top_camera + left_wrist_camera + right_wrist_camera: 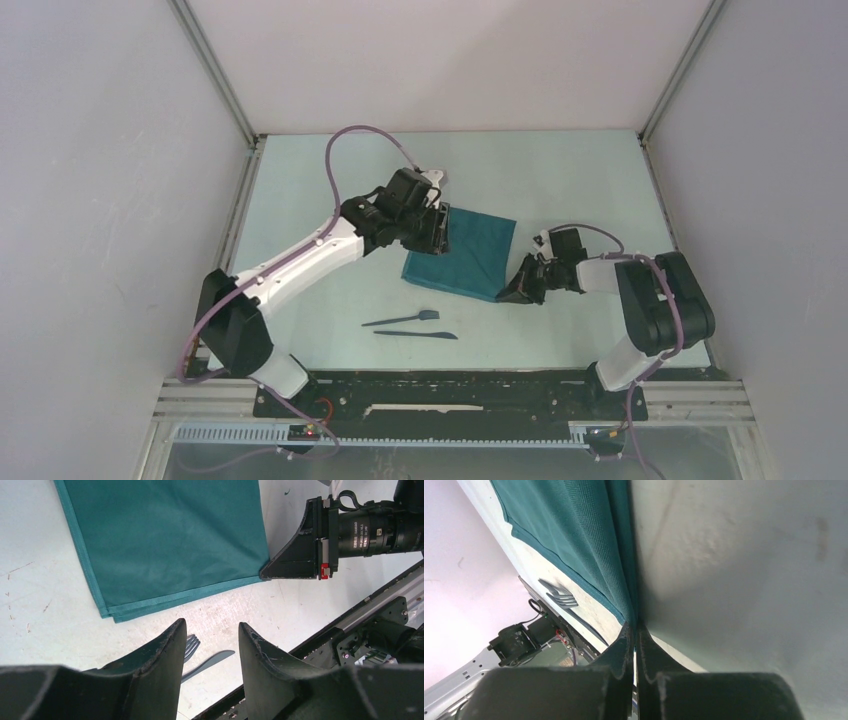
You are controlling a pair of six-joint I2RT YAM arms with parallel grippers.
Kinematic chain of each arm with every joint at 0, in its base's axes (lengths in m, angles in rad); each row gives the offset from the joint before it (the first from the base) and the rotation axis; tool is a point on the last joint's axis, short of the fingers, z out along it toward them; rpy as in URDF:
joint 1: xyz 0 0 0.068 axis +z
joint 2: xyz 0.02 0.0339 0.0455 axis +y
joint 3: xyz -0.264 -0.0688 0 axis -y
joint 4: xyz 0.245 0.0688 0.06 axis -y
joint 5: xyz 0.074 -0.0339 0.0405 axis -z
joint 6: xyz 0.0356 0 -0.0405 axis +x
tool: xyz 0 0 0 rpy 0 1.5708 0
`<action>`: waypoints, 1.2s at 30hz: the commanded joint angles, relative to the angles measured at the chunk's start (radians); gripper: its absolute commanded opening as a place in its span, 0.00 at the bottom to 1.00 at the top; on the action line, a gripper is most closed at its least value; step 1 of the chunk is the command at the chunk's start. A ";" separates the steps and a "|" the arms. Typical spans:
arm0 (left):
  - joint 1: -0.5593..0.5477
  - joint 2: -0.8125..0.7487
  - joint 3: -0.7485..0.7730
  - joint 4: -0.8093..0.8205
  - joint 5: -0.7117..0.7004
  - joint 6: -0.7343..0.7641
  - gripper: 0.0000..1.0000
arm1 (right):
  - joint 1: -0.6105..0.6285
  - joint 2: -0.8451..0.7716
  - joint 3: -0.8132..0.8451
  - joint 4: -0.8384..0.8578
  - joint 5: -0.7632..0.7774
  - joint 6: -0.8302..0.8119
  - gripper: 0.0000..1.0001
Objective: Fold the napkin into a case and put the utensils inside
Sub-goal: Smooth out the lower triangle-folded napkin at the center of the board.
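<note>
The dark teal napkin [470, 250] lies folded into a layered rectangle at mid-table; it also shows in the left wrist view [165, 540] and the right wrist view [569, 530]. My left gripper [440, 225] is at its left edge, open and empty [210, 630], held above the cloth. My right gripper [505, 293] is shut on the napkin's near right corner [634, 627]; its tip meets that corner in the left wrist view [265, 575]. The dark fork [405, 319] and knife [418, 334] lie side by side on the table in front of the napkin.
The pale table [330, 190] is walled by white panels at the left, back and right. A black metal rail [450, 390] with the arm bases runs along the near edge, close in front of the utensils.
</note>
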 commanded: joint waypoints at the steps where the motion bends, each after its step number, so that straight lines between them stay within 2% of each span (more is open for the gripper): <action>1: 0.007 -0.056 -0.001 0.022 -0.002 0.034 0.49 | -0.057 -0.025 0.045 -0.176 0.008 -0.106 0.00; 5: 0.014 -0.060 -0.025 0.041 0.020 0.032 0.49 | -0.116 -0.013 0.125 -0.424 0.088 -0.212 0.00; 9: 0.023 -0.058 -0.064 0.093 0.083 0.007 0.49 | -0.173 -0.046 0.156 -0.520 0.153 -0.216 0.02; 14: 0.060 -0.053 -0.154 0.251 0.222 -0.116 0.50 | -0.187 -0.079 0.267 -0.649 0.273 -0.259 0.36; 18: 0.117 -0.031 -0.251 0.491 0.318 -0.299 0.51 | -0.153 -0.148 0.381 -0.708 0.393 -0.276 0.53; 20: 0.145 0.004 -0.272 0.609 0.325 -0.382 0.51 | -0.143 -0.189 0.411 -0.642 0.377 -0.252 0.58; 22: 0.167 0.061 -0.263 0.705 0.304 -0.449 0.50 | -0.150 -0.196 0.403 -0.455 0.271 -0.210 0.63; 24: 0.182 0.148 -0.243 0.822 0.299 -0.515 0.48 | -0.165 -0.145 0.404 -0.282 0.142 -0.143 0.65; 28: 0.202 0.334 -0.129 0.885 0.319 -0.567 0.47 | -0.196 0.042 0.421 0.062 -0.048 0.042 0.67; 32: 0.231 0.451 -0.075 0.972 0.330 -0.632 0.47 | -0.196 0.211 0.495 0.213 -0.138 0.154 0.67; 36: 0.269 0.531 -0.032 1.004 0.326 -0.663 0.48 | -0.196 0.311 0.543 0.259 -0.153 0.173 0.67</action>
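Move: The right hand has the napkin's near-right corner shut between its fingertips, just off the board; the napkin's middle lies about 14 cm ahead and 9 cm left of it, and the far-right corner some 22 cm ahead and 4 cm right. From the left hand, hovering about 17 cm up, the middle is roughly 10 cm ahead and 5 cm right, the fork 10 cm back and 9 cm left, and the knife 14 cm back and 5 cm left. Still pinching the near-right corner, the right hand drags it low along the board some 7 cm to the right, then opens, lets go, lifts and swings forward about 18 cm towards the far-right corner, sinking again at the end. The left hand, half open and touching nothing, travels about 14 cm forward, sinking and drifting right, over the napkin's far-left part as its wrist turns. ##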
